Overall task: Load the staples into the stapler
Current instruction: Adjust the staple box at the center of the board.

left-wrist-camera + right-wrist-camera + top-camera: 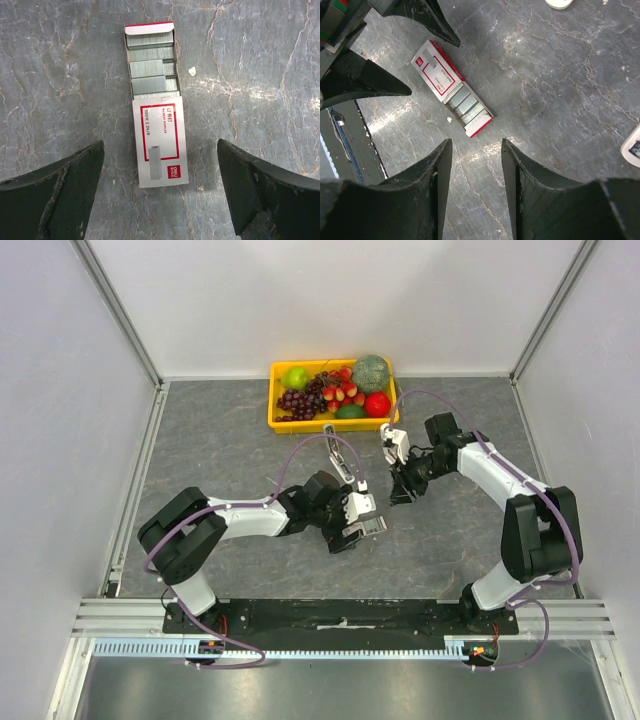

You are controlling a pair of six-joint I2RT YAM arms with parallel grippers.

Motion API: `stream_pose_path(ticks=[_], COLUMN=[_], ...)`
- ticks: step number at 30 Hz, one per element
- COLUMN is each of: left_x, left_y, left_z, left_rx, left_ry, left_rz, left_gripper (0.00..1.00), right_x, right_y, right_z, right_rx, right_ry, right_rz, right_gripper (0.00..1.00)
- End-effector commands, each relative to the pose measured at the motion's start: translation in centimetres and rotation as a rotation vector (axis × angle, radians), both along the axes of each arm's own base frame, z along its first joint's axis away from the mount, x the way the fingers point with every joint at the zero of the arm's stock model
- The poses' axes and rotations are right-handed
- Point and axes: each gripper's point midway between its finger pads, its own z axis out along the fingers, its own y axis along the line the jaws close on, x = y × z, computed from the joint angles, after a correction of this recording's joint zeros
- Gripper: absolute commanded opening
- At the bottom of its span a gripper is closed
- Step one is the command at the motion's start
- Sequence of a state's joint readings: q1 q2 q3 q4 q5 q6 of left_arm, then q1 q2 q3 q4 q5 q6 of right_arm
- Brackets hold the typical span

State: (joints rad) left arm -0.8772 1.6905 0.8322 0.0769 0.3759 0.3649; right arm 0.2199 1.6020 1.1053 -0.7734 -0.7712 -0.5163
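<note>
The staples box [159,145] is white with red markings and lies flat on the grey table. Its tray is slid half out, showing silvery strips [152,75]. My left gripper [160,144] hovers over the box, open wide, with one finger on each side of it and nothing held. In the right wrist view the same box [452,87] lies just beyond my right gripper [476,142], which is open and empty. A black and silver stapler [340,456] lies behind the left gripper [365,522]. A white stapler [392,444] lies beside the right gripper [404,486].
A yellow bin [272,400] of toy fruit stands at the back of the table, just behind the staplers. Pale walls with metal rails enclose the table on the left, right and back. A small white crumb [192,71] lies beside the box.
</note>
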Motion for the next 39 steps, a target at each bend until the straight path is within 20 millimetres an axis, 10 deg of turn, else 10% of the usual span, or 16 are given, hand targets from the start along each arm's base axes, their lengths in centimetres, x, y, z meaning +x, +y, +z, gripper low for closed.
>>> stream_pose_path(ticks=[1, 13, 25, 39], left_x=[0.6, 1.2, 1.5, 1.8], left_y=[-1.1, -1.0, -0.6, 1.3], left_z=[0.4, -1.1, 0.9, 4.0], left_rx=[-0.008, 0.031, 0.062, 0.170], left_ry=[-0.030, -0.026, -0.047, -0.078], left_rz=[-0.023, -0.002, -0.006, 0.018], left_gripper=[1.00, 0.88, 0.29, 0.32], right_x=[-0.1, -1.3, -1.4, -1.5], right_y=[-0.2, 0.2, 0.1, 0.2], right_z=[1.6, 0.3, 0.0, -0.5], right_rx=[0.041, 0.063, 0.059, 0.059], right_ry=[-0.042, 0.050, 0.059, 0.087], right_rz=[0.002, 0.039, 0.041, 0.039], right_gripper=[0.51, 0.50, 0.50, 0.50])
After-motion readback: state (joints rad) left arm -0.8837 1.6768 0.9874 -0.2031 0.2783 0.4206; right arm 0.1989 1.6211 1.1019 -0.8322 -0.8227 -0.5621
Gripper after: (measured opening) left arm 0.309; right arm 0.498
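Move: The staple box's printed sleeve lies almost between the left gripper's open fingers, about 1 cm ahead, 1 cm to the right and 1 cm below. Its pulled-out tray of staples sits roughly 6 cm right and 2 cm ahead of that hand, the opened white stapler some 17 cm ahead and 2 cm left, both about 1 cm lower. From the right gripper the sleeve is around 10 cm left, 5 cm back and 8 cm down. Sink the left gripper about 1 cm so its wide-open fingers straddle the sleeve, ease it forward another centimetre and close, pinching the sleeve firmly by its long sides. Then lift the box some 3 cm, drawing it slightly left while the fingers tip a little steeper towards the board. ##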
